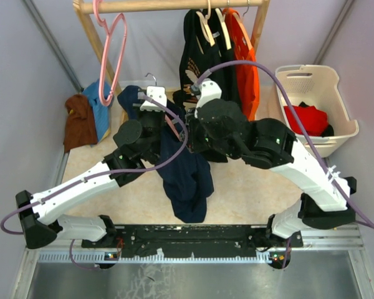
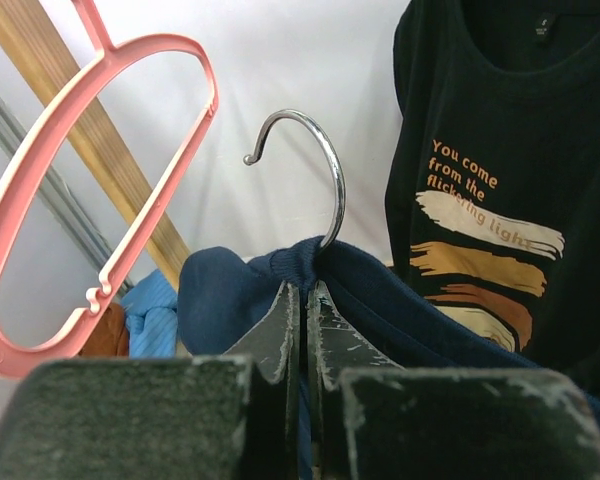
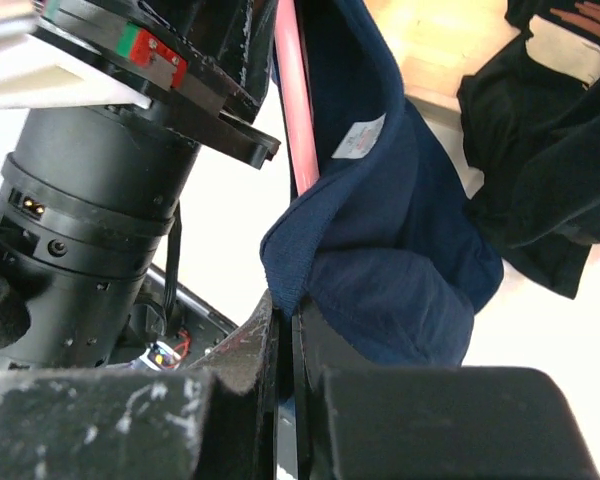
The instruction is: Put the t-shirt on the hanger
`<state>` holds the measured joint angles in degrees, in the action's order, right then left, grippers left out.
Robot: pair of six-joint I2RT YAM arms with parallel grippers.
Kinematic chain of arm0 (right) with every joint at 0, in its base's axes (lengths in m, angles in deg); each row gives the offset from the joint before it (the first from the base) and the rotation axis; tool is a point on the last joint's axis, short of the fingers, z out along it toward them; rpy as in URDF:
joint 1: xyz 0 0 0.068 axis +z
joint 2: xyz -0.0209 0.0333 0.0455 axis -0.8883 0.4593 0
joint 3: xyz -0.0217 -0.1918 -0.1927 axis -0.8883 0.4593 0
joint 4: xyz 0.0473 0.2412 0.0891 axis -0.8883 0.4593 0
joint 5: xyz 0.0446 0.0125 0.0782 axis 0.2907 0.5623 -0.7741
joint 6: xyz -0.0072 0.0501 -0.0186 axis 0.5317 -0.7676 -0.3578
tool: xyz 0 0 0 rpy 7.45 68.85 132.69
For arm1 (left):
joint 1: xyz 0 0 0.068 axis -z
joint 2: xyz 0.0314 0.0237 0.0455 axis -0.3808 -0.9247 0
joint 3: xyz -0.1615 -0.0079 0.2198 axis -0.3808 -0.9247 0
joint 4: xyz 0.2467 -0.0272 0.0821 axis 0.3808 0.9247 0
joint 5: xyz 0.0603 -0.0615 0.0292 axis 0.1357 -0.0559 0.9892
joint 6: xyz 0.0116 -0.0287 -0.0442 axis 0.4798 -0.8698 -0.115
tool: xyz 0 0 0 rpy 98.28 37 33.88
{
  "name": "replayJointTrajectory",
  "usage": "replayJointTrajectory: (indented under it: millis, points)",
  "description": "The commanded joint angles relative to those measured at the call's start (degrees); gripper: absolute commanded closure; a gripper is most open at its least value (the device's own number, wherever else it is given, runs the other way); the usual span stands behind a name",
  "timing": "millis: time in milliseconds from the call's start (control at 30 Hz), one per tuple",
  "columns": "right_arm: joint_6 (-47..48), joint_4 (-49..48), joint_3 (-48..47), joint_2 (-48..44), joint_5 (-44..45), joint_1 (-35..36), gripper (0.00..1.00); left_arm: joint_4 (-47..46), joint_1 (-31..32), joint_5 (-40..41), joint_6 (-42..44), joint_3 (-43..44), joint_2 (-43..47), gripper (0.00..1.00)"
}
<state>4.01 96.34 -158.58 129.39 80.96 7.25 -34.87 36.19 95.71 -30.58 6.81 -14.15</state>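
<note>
The navy t-shirt (image 1: 186, 174) hangs between my two arms, above the table. The hanger's silver hook (image 1: 151, 78) sticks up out of its collar, and one pink arm (image 1: 172, 131) shows. My left gripper (image 1: 157, 93) is shut on the collar just below the hook (image 2: 325, 170), with navy cloth (image 2: 380, 300) between its jaws. My right gripper (image 1: 186, 119) is shut on the collar's edge (image 3: 290, 250), below the white label (image 3: 360, 138) and beside the pink hanger arm (image 3: 294, 100). The rest of the hanger is hidden in the shirt.
A wooden rack (image 1: 174, 5) at the back holds an all-pink hanger (image 1: 112, 50), a black printed shirt (image 1: 196, 59) and an orange shirt (image 1: 246, 62). A white basket (image 1: 336, 87) with red cloth stands on the right. Brown and blue clothes (image 1: 81, 118) lie at the left.
</note>
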Motion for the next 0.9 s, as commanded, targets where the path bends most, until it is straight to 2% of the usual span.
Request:
replayJointTrajectory:
  millis: [0, 167, 300, 467, 667, 767, 867]
  points:
    - [0.0, -4.4, -4.6, 3.4, 0.4, 0.8, 1.00, -3.8, 0.1, 0.6, -1.5, 0.1, 0.6, 1.00]
    - [0.1, -3.6, -8.8, 9.4, 0.0, 0.9, 0.97, -3.1, 0.1, 0.8, -4.6, -1.0, 2.4, 1.00]
    - [0.9, -2.5, -10.7, 11.2, 0.0, 2.2, 0.78, -0.6, 0.1, 0.6, -7.6, -1.6, 4.0, 1.00]
    - [2.6, -3.4, -8.3, 9.0, -2.4, 3.8, 0.60, 0.5, 0.1, 0.7, -9.3, -3.5, 6.1, 1.00]
    - [5.5, -9.4, -0.9, 4.0, -8.3, 7.0, 0.58, 0.3, 0.1, 0.8, -10.2, -5.5, 7.8, 1.00]
    - [6.1, -14.3, 4.7, 0.6, -13.3, 7.5, 0.63, 0.6, 0.0, 1.1, -10.2, -5.9, 8.4, 1.00]
    - [5.8, -18.0, 9.1, -2.2, -17.5, 7.5, 0.62, 0.6, 0.0, 1.0, -10.5, -6.5, 9.2, 1.00]
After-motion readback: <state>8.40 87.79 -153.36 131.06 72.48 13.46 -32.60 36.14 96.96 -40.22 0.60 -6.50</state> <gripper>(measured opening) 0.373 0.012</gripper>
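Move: The right hand already pinches the navy T-shirt's collar edge. The pink hanger's right end, hidden by cloth, lies about 3 cm ahead, 3 cm to its left and 4 cm lower. A black shirt hangs some 22 cm ahead and 6 cm to its right. From the left hand, shut on the hanger's neck, that end is about 10 cm back, 6 cm right and 5 cm lower; an empty pink hanger hangs roughly 9 cm ahead and 10 cm left. The right hand carries the pinched collar edge about 5 cm left with a little forward and down, to bring it over the hanger's right end, its fingers starting to open on the way; it lets go of the cloth, then draws back some 6 cm while swinging about 15 degrees counter-clockwise. Meanwhile the left hand keeps its grip on the hanger's neck, drifts about 3 cm left and a little back, and rolls some 10 degrees, left side down. ##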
